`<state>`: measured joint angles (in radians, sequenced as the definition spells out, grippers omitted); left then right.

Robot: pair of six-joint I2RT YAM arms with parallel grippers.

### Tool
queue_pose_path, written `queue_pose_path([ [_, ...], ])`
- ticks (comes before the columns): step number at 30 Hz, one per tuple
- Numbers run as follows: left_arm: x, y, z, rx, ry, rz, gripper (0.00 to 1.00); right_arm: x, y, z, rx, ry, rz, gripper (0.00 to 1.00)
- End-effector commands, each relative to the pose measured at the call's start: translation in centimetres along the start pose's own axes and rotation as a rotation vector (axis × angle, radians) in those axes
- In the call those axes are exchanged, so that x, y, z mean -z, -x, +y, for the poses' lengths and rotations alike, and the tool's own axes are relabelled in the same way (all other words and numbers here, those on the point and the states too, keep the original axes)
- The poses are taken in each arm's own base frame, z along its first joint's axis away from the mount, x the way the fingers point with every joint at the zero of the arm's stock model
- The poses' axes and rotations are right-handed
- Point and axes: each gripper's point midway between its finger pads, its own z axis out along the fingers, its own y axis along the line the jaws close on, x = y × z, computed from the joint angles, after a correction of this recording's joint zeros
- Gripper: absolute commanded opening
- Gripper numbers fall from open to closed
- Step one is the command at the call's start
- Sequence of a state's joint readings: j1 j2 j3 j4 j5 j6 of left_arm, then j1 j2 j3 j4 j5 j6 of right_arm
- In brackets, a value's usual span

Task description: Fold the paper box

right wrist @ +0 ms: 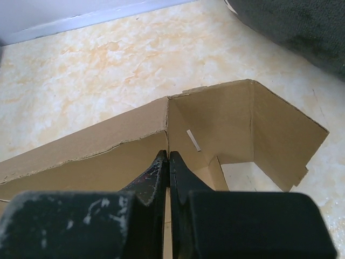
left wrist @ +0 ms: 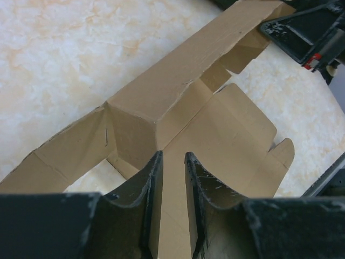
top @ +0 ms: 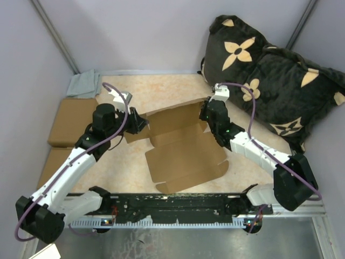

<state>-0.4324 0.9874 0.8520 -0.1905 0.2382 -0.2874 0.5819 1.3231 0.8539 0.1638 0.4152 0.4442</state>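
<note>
The paper box (top: 183, 151) is a brown die-cut cardboard sheet lying flat in the middle of the table, with its far wall (top: 172, 114) folded upright. At the box's far left corner my left gripper (top: 141, 123) is open. In the left wrist view its gripper (left wrist: 172, 157) hangs over the box floor (left wrist: 215, 135), a narrow gap between the fingers and nothing in it. My right gripper (top: 206, 110) is at the far right corner. In the right wrist view this gripper (right wrist: 168, 156) is shut, tips pressed together against the inner corner crease of the box (right wrist: 226, 118).
A black cushion with tan flower shapes (top: 269, 81) leans at the back right, close behind the right arm. Two brown cardboard blocks (top: 73, 121) (top: 51, 164) lie along the left wall, a grey cloth (top: 83, 83) behind them. The black base rail (top: 178, 208) runs along the near edge.
</note>
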Motion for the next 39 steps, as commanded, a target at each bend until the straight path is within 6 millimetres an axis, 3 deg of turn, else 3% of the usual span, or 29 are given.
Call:
queue_pose_path([
  [1,-0.7,0.6,0.8,0.004,0.072,0.022,0.29,0.0,2.8,1.0,-0.046,-0.005,-0.07,0.02],
  [24,-3.0,-0.9,2.8,-0.044,0.28,0.056,0.3,0.4,2.7,1.4,-0.047,0.031,-0.067,0.04],
  [30,-3.7,-1.6,3.5,-0.027,0.311,0.044,0.16,0.4,2.6,1.6,-0.057,0.042,-0.066,0.05],
  [34,-3.8,-2.2,3.8,-0.014,0.333,0.04,0.05,0.6,2.4,1.6,-0.055,0.046,-0.053,0.11],
  [39,-3.7,-2.6,4.0,-0.04,0.332,-0.011,0.0,1.2,1.6,1.5,-0.024,0.056,-0.011,0.35],
])
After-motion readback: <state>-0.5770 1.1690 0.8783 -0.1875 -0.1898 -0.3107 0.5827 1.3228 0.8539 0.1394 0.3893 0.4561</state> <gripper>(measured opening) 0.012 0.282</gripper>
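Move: The box's raised left back corner, where the folded lip meets the wall, lies about 2 cm ahead of my left hand, almost straight in line and some 5 cm below. From this hand, the left side flap is about 3 cm left, 2 cm back and 9 below; the right corner is 23 cm right, 5 ahead and a little below. The flat front panel lies 14 cm back, 17 right. For my right hand, still pinching the right corner, the left corner is about 21 cm left, 3 back. I lower my left hand about 5 cm and ease it some 3 cm forward onto the left corner, turning the wrist roughly 15 degrees counter-clockwise with its left side rising. Only near the bottom do I shut the fingers from a third open, pinching the corner's edge. My right hand stays in place on its corner, then opens at the very end and begins to sink. ##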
